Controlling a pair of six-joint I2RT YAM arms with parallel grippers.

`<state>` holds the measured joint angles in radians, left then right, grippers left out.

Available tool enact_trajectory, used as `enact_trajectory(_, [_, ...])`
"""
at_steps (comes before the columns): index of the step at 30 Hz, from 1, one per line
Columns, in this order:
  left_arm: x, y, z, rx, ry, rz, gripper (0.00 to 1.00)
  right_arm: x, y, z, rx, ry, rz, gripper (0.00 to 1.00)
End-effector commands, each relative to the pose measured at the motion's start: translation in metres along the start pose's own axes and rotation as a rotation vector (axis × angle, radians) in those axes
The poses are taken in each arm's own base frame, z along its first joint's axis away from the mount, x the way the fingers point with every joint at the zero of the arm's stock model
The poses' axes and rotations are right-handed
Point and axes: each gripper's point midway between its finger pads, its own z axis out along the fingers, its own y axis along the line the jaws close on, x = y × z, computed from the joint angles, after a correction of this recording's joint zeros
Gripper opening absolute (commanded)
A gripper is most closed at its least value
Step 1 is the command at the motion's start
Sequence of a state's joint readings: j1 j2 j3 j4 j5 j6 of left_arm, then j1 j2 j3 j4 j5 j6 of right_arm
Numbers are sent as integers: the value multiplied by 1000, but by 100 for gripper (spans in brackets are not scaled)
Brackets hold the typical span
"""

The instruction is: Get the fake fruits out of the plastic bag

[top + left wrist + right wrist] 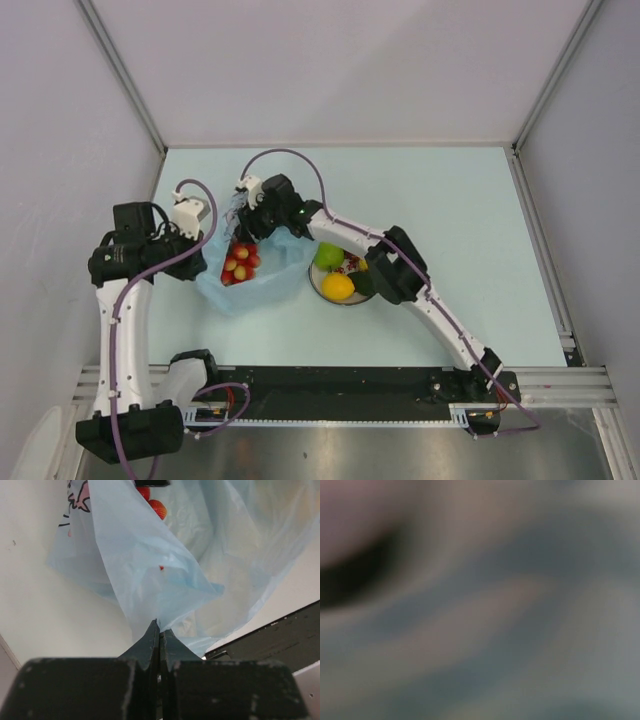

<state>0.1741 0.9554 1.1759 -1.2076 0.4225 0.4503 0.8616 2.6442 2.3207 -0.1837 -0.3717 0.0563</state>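
The light-blue plastic bag (255, 290) lies left of centre, its mouth held up. A cluster of red berries (241, 262) sits inside it and also shows in the left wrist view (157, 507). My left gripper (208, 250) is shut on the bag's left edge, and the film (150, 570) is pinched between its closed fingertips (160, 630). My right gripper (240, 222) reaches into the bag's far opening just above the berries; its jaws are hidden and its wrist view is only blur. A green apple (328, 255), a yellow fruit (338, 287) and a dark green fruit (362, 283) lie on the white plate (350, 302).
The plate stands right beside the bag, partly under my right arm (400, 270). The black base rail (340, 385) runs along the near edge. Grey walls enclose the pale table (450, 200) on three sides.
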Motion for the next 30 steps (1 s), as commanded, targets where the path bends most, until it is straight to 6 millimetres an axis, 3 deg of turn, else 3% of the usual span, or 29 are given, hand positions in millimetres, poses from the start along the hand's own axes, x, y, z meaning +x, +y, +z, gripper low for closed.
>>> enact_trajectory(1, [-21,10,11,-24,-86,-17,0,-77,76,-73,-221,-120,-94,42])
enact_trajectory(2, [-24,11,13,-23,-97,-23,0,-84,101,-92,-315,-130,-132,43])
enact_trajectory(3, [-29,14,18,-19,-106,-33,0,-77,113,-100,-353,-104,-141,42])
enact_trajectory(4, [-31,13,20,-7,-111,-54,0,-52,114,-101,-369,-48,-134,42])
enact_trajectory(5, [-33,13,23,4,-105,-62,0,-55,127,-115,-408,-51,-166,43])
enact_trajectory(7, [-38,12,26,27,-106,-82,0,-29,138,-125,-476,0,-187,45])
enact_trajectory(8, [-40,12,26,32,-111,-83,0,-31,148,-139,-517,0,-207,45])
enact_trajectory(10, [-46,10,25,42,-128,-84,1,-15,154,-150,-537,23,-243,45])
enact_trajectory(11, [-47,9,25,48,-134,-83,0,-29,161,-166,-542,-17,-286,46])
enact_trajectory(14, [-49,8,28,68,-127,-104,0,-36,159,-189,-519,-40,-348,46])
enact_trajectory(15, [-50,8,29,74,-125,-109,0,-54,163,-212,-506,-85,-374,46])
enact_trajectory(16, [-50,8,32,83,-117,-119,0,-61,156,-224,-479,-106,-383,45])
enact_trajectory(17, [-51,8,32,88,-119,-121,0,-53,151,-234,-460,-98,-383,46])
enact_trajectory(18, [-52,8,33,90,-116,-123,0,-67,157,-260,-442,-140,-421,46])
enact_trajectory(19, [-53,10,34,87,-116,-126,0,-69,151,-274,-413,-158,-482,46])
enact_trajectory(21, [-53,14,38,72,-107,-140,0,-44,146,-292,-389,-96,-495,46])
enact_trajectory(22, [-54,15,38,68,-109,-145,0,-47,148,-311,-359,-111,-526,46])
enact_trajectory(24, [-56,15,38,65,-115,-147,0,-20,137,-322,-328,-46,-511,46])
enact_trajectory(26, [-55,15,37,64,-118,-147,0,-6,122,-332,-269,-11,-496,46])
enact_trajectory(28, [-53,13,37,66,-120,-147,0,18,97,-328,-169,71,-493,46])
enact_trajectory(30, [-50,11,37,75,-121,-149,0,29,79,-325,-103,117,-531,46])
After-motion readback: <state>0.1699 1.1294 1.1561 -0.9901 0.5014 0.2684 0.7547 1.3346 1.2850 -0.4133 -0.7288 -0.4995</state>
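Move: The right hand already holds the dark red fruit inside the bag. The plate it is bound for lies some 12 cm back and 25 cm to its right, about 5 cm lower. The pale green fruit on the plate is roughly 7 cm back and 21 cm right, the yellow one 15 cm back and 23 cm right; the strawberries sit 8 cm back, almost in line. From the left hand the plate is about 8 cm ahead, 34 cm right and 21 cm below. Keeping its grip on the dark red fruit, the right hand draws it back some 17 cm while rising and swinging about 30 degrees counter-clockwise, then sweeps right and further up until it is high over the plate area, fingers tilting up. The left hand still pinches the bag's edge, carrying it about 6 cm forward. ##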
